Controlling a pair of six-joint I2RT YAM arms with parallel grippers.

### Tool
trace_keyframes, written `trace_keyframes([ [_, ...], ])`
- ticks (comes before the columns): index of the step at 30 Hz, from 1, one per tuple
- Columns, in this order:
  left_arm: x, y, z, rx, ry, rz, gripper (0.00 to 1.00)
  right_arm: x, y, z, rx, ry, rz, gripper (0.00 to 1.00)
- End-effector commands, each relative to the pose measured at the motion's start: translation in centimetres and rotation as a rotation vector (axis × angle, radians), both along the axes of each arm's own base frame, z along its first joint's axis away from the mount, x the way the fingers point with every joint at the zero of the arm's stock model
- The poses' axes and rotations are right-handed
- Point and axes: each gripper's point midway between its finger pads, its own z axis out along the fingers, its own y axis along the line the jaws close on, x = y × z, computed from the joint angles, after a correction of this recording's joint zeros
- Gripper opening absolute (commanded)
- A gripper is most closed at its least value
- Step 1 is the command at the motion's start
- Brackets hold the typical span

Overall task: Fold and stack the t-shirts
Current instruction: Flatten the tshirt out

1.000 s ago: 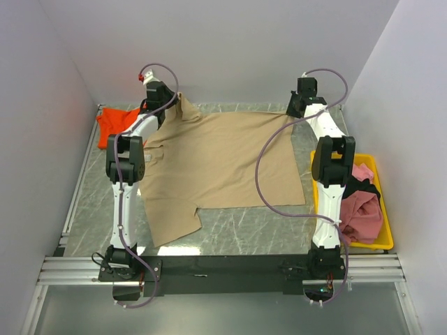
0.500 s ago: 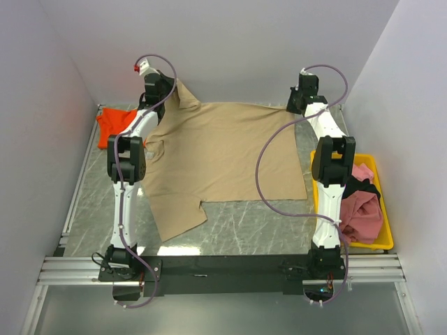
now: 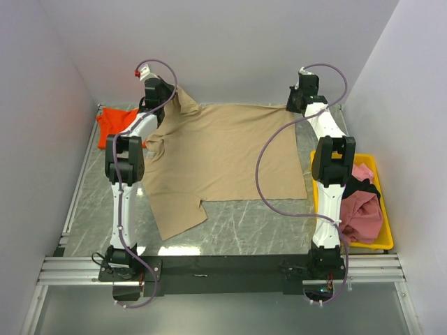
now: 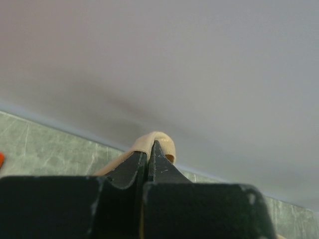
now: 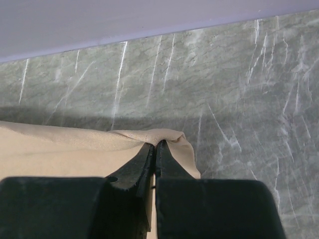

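A large tan t-shirt [image 3: 220,153] is spread across the grey table, its far edge held up at both ends. My left gripper [image 3: 167,98] is shut on the far left corner; in the left wrist view the tan cloth [image 4: 158,144] curls over the closed tips of that gripper [image 4: 150,149]. My right gripper [image 3: 295,106] is shut on the far right corner, where the cloth [image 5: 149,135] bunches at its tips [image 5: 155,147]. An orange-red t-shirt [image 3: 114,123] lies crumpled at the far left. Pink [image 3: 362,213] and dark [image 3: 363,186] t-shirts sit in the tray.
A yellow plastic tray [image 3: 386,237] stands at the right edge beside the right arm. White walls close in the table at the back and on both sides. Purple cables loop off both arms over the shirt.
Both grippers have lifted the tan shirt's far edge and drawn it toward the back wall; the shirt's near hem slid away from me a little.
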Motion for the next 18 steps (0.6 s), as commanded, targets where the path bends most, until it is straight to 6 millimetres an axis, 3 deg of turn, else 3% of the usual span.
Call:
trace_keyframes([
  [1, -1.8, 0.1, 5.9, -0.018, -0.063, -0.013, 0.01, -0.1, -0.2, 3.9, -0.009, -0.067, 0.012, 0.00],
  [3, -2.9, -0.1, 5.8, -0.026, -0.016, -0.025, 0.01, -0.8, 0.0, 3.9, 0.002, -0.047, 0.020, 0.00],
  [4, -3.6, -0.2, 4.8, -0.025, 0.021, -0.032, 0.01, -1.2, 0.0, 3.4, 0.008, -0.029, 0.019, 0.00],
  [5, -4.2, -0.2, 5.4, -0.030, 0.032, -0.036, 0.00, -1.6, 0.2, 3.3, 0.017, -0.015, 0.020, 0.00],
  [7, -5.6, -0.3, 3.6, -0.034, 0.120, -0.048, 0.01, -2.7, 0.5, 3.0, 0.033, 0.016, 0.029, 0.00],
  [8, -6.3, -0.3, 3.9, -0.037, 0.139, -0.046, 0.01, -3.1, 0.7, 2.8, 0.043, 0.029, 0.028, 0.00],
  [12, -9.7, -0.5, 1.4, -0.040, 0.292, -0.071, 0.01, -5.2, 0.8, 2.8, 0.053, 0.077, 0.028, 0.00],
  [14, -11.0, -0.6, 1.9, -0.047, 0.313, -0.086, 0.00, -6.0, 0.6, 2.4, 0.045, 0.099, 0.018, 0.00],
  [18, -14.0, -0.4, 1.8, -0.066, 0.375, -0.077, 0.01, -7.3, -0.4, 3.8, 0.020, 0.105, -0.033, 0.00],
])
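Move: Each hand still grips the tan t-shirt's far edge. The shirt's middle lies about 31 cm back and 23 cm right of the left hand, some 15 cm below it; from the right hand it is about 23 cm back, 31 cm left and 11 cm down. The orange shirt sits roughly 18 cm back and 20 cm left of the left hand, while the yellow bin's middle is about 40 cm back and 17 cm right of the right hand. Both hands keep the far edge of the tan t-shirt pinched in shut fingers and draw it back over the spread cloth towards the robot, the left leading at once and gathering speed to cover about 12 cm almost level while its wrist tips down some 20 degrees. The right starts a moment later and goes about 6 cm back, sinking slightly on the way with its fingers tipping a little further down, neither hand letting go. ##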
